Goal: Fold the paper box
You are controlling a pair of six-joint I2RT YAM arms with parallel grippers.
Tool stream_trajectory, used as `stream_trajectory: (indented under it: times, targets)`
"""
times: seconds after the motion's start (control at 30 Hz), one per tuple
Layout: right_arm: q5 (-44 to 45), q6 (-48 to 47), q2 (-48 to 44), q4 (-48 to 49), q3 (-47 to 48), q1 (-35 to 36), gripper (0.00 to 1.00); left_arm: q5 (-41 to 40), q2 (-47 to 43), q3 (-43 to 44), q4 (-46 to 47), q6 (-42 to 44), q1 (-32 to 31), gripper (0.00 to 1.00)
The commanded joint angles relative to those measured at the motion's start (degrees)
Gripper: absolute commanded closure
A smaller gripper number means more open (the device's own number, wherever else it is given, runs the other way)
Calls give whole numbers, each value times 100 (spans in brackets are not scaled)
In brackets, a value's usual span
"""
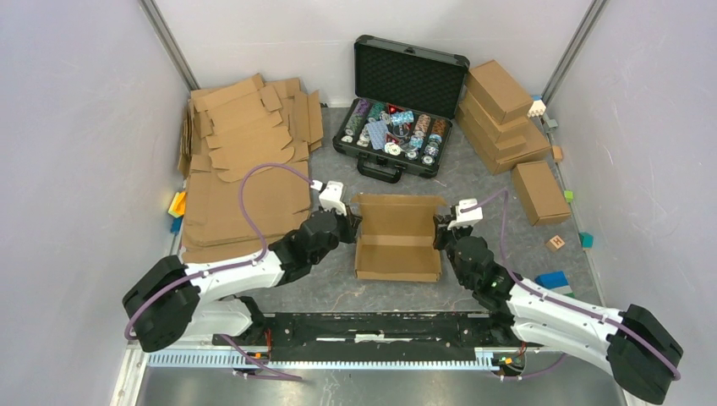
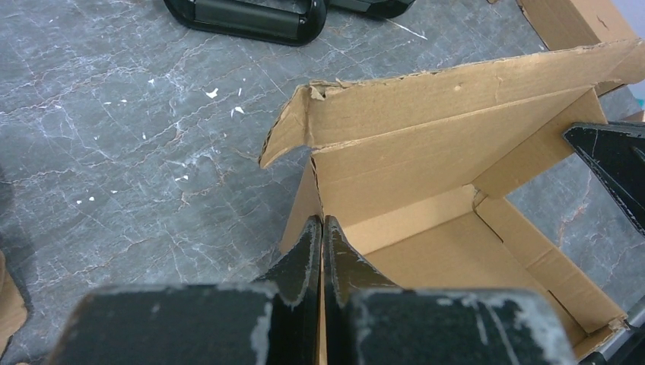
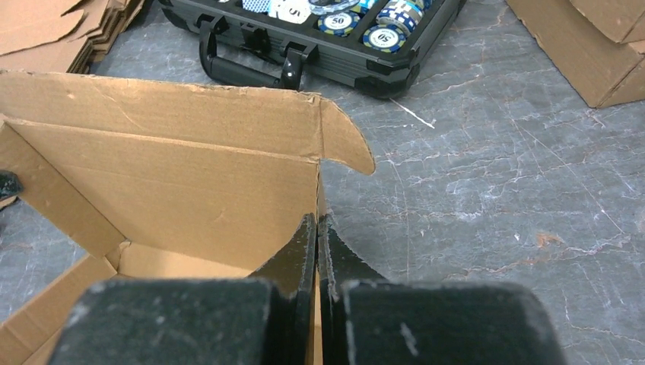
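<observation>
The paper box lies at the table's middle, a shallow brown cardboard tray with its side walls up and its lid standing open at the far side. My left gripper is shut on the lid's left side flap, one finger inside and one outside. My right gripper is shut on the lid's right side flap the same way. In both wrist views a thin strip of cardboard shows between the pressed fingertips. The lid's small corner flaps stick outward.
A pile of flat cardboard blanks lies at the back left. An open black case of poker chips stands behind the box. Finished brown boxes sit at the back right, with small coloured blocks along the right side.
</observation>
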Motion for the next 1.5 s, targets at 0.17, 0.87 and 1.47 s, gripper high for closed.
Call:
stream_trajectory:
  times: [0.17, 0.87, 1.47]
  targets:
    - [-1307, 290, -465, -547, 66, 149, 100, 283, -360, -401, 388, -157, -405, 98]
    - [-1968, 421, -1113, -2101, 408, 149, 93, 223, -910, -563, -221, 570, -1283, 98]
    - [-1571, 343, -1035, -3479, 1416, 149, 43, -452, -757, -245, -909, 714, -1611, 98]
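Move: Both closed grippers already pinch the upright side walls of the paper box near its far corners. The box's middle lies about 10 cm to the left gripper's right, 5 cm back and 5 cm below; from the right gripper it is some 10 cm left, 5 cm back and 5 cm below. The chip case stands ahead of both: roughly 24 cm forward and 9 cm right of the left gripper, 24 cm forward and 10 cm left of the right. Draw the box back towards the base with both grippers, the left leading by about 8 cm and turning clockwise, its tips staying shut on the left wall. Bring the right back only some 4.5 cm and slightly down, turning it counter-clockwise and tipping its fingers down, then open it about halfway to let go of the right wall. ##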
